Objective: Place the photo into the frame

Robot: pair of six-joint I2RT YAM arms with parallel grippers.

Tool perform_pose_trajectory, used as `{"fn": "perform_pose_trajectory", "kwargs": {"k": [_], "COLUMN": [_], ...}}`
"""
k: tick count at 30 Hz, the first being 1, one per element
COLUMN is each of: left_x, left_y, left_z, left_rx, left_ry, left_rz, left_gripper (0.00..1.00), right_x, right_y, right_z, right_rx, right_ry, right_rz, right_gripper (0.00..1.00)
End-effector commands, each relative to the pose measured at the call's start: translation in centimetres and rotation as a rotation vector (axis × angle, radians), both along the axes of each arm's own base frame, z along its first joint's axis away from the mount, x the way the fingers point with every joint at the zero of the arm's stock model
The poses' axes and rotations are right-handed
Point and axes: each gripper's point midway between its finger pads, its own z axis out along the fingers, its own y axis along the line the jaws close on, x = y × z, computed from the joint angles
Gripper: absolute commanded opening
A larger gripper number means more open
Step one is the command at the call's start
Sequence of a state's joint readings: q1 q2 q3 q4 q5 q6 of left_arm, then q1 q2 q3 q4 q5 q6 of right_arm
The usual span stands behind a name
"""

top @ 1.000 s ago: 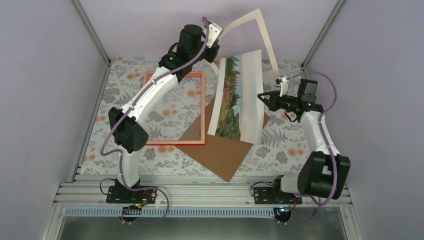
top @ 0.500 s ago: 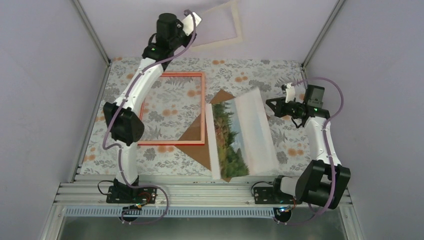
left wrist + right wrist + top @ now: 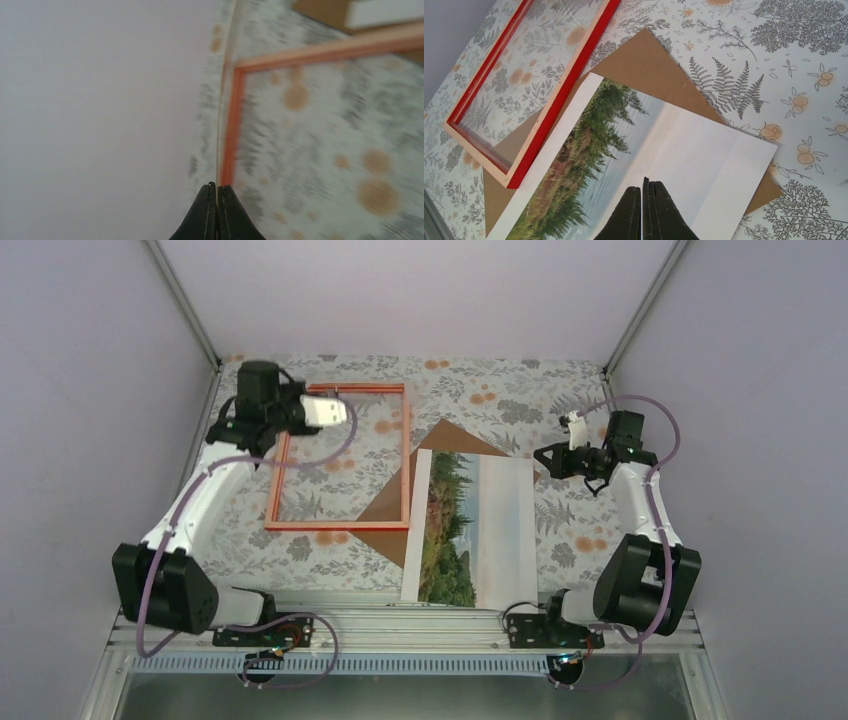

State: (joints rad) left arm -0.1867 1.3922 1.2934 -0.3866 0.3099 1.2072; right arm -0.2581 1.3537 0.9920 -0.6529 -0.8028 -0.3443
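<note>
The photo [image 3: 470, 525] lies flat, picture side up, on the brown backing board [image 3: 445, 440], with its near end at the table's front edge. It also shows in the right wrist view [image 3: 624, 150]. The red frame [image 3: 405, 460] lies flat to its left, its right rail touching the photo's left edge. My right gripper [image 3: 541, 453] is shut and empty, hovering above the photo's far right corner [image 3: 644, 186]. My left gripper [image 3: 340, 412] hangs over the frame's far left part. It is shut on a thin pale sheet seen edge-on [image 3: 218, 125], the white mat border.
The backing board [image 3: 649, 65] sticks out from under the photo towards the back and under the frame's right rail [image 3: 569, 95]. A floral cloth [image 3: 500, 390] covers the table. Plain walls stand close on the left, back and right.
My left arm has swung down from high at the back to over the frame, taking the mat border with it. The photo has dropped flat and slid towards the front edge. My right gripper has drawn back.
</note>
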Motion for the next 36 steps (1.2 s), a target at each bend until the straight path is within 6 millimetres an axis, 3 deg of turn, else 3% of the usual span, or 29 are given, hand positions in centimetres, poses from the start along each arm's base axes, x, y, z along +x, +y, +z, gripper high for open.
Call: {"fn": "perform_pose_trajectory", "kwargs": {"k": [1, 10, 16, 23, 28, 36], "left_x": [-5.7, -9.7, -11.3, -13.2, -13.6, -12.3], "left_y": [0.4, 3.4, 4.2, 3.5, 3.2, 3.3], "left_z": [-6.2, -12.3, -14.2, -15.1, -16.2, -17.4], "left_rx": [0.163, 0.191, 0.179, 0.182, 0.196, 0.215], "left_ry": [0.054, 0.146, 0.169, 0.106, 0.082, 0.084], "left_rz": [-0.172, -0.098, -0.092, -0.167, -0.208, -0.204], "left_gripper": [0.02, 0.03, 0.03, 0.02, 0.02, 0.03], "right_x": [0.7, 0.9, 0.7, 0.3, 0.0, 0.2], "right_y": [-0.4, -0.4, -0.4, -0.3, -0.3, -0.4], "right_z": [1.3, 2.0, 1.9, 1.5, 1.3, 1.3], "right_rx": [-0.027, -0.024, -0.026, -0.024, -0.025, -0.023], "right_ry": [-0.041, -0.047, -0.043, -0.027, -0.017, -0.01], "right_rz": [0.024, 0.033, 0.033, 0.028, 0.026, 0.02], "right_gripper": [0.04, 0.04, 0.04, 0.04, 0.04, 0.04]}}
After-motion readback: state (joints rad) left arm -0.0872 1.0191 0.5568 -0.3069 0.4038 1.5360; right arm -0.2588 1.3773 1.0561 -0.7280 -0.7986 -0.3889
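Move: The left hand holds one side of the white mat, which hangs seen edge-on. The middle of the red frame, where it is going, lies about 6 cm back from this hand, roughly level sideways and some 29 cm below. At that height, the brown backing board is about 20 cm back and 21 cm to the right, with the photo some 23 cm back and 26 cm right. From the right hand, the frame is about 37 cm left, 2 cm ahead and 17 cm below. Down and back towards its base, the left hand sinks some 18 cm while drawing back about 13 and drifting 4 left, fast at first, then easing. It comes down over the near half of the red frame, keeps its pinch on the mat's near side and tilts the wrist about 15 degrees, laying the mat in from the far rail towards the near one. ##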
